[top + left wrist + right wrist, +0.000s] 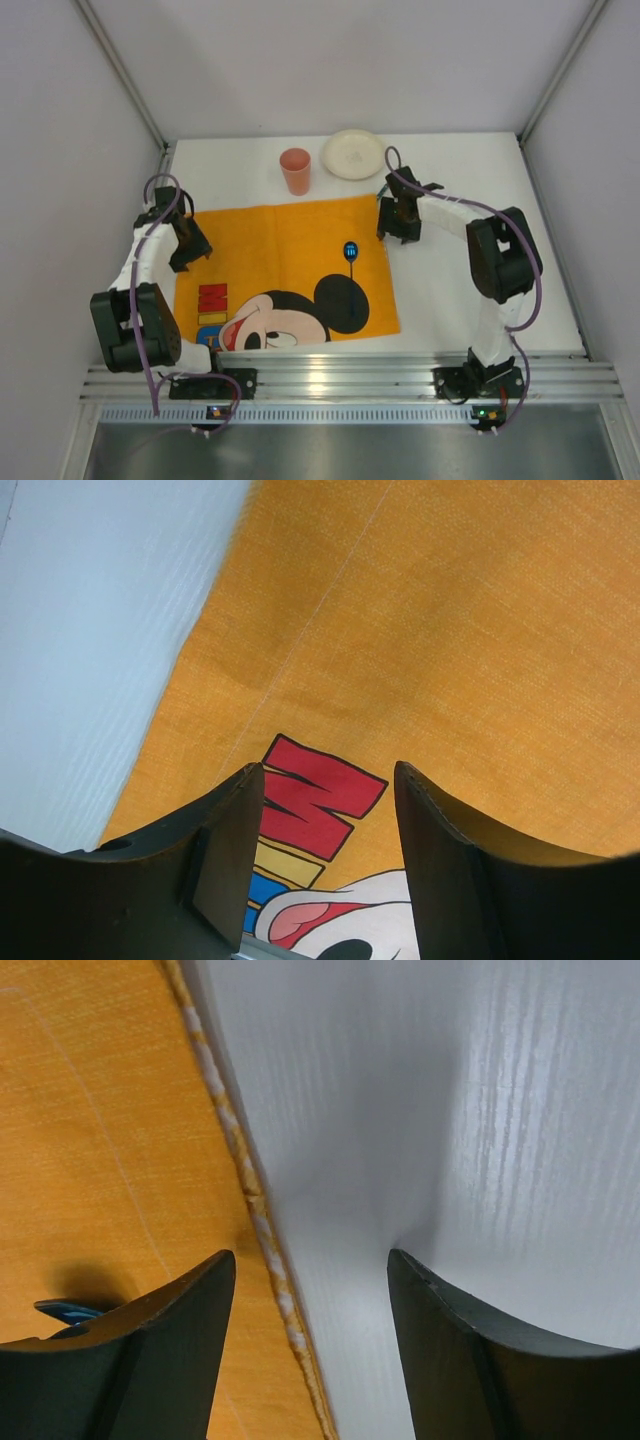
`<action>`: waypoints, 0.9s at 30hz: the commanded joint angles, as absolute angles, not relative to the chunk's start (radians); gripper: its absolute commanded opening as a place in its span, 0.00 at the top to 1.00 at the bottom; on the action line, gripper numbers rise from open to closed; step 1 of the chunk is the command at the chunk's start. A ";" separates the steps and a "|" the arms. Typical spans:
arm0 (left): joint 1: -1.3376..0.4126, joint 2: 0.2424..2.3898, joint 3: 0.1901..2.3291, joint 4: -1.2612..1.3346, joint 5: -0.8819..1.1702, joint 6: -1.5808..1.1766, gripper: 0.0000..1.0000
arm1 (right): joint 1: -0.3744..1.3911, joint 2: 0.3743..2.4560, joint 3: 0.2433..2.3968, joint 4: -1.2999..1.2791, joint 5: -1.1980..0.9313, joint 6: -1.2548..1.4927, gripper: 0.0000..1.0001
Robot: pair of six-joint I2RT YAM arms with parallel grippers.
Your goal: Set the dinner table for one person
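Observation:
The dinner table point(470, 290) is a plain white top. On it lies an orange cartoon-mouse mat point(280, 250). A pink cup point(295, 170) and a cream plate point(354, 154) stand beyond the mat's far edge. A small blue utensil point(350, 250) lies on the mat's right part, and its tip point(62, 1311) shows in the right wrist view. My left gripper point(188, 243) hovers open over the mat's left edge, and between its fingertips point(328, 775) is only cloth. My right gripper point(398, 222) is open astride the mat's right hem point(310, 1258), holding nothing.
The mat's frayed hem point(258, 1222) runs between the right fingers, with white table point(480, 1110) to its right. White walls enclose the table on three sides. An aluminium rail point(340, 375) with both arm bases runs along the near edge.

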State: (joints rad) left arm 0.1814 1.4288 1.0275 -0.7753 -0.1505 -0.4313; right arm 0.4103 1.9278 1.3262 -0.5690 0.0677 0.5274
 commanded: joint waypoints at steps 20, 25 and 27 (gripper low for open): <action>0.178 1.376 1.063 -0.805 -0.178 -0.406 0.42 | 0.439 2.043 1.350 -0.509 -0.066 0.562 1.00; 0.163 1.374 1.052 -0.785 -0.161 -0.436 0.42 | 0.402 1.976 1.304 -0.609 0.066 0.511 1.00; 0.153 1.373 1.045 -0.770 -0.158 -0.448 0.42 | 0.384 1.931 1.266 -0.624 0.096 0.494 1.00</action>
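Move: The orange placemat's right edge, near its far corner, lies about 2 cm left and 1 cm ahead of the open right hand, some 2 cm below it. At the same depth, the spoon on the placemat is 9 cm left and 8 cm back, the fork 12 cm ahead and 2 cm left, and the plate 21 cm ahead and 9 cm left. From the left hand, that edge is roughly 46 cm right, 7 cm ahead and 7 cm down. Right hand sweeps about 5 cm left, slightly forward, pinches the placemat's right edge shut, then drags it back rightward. ##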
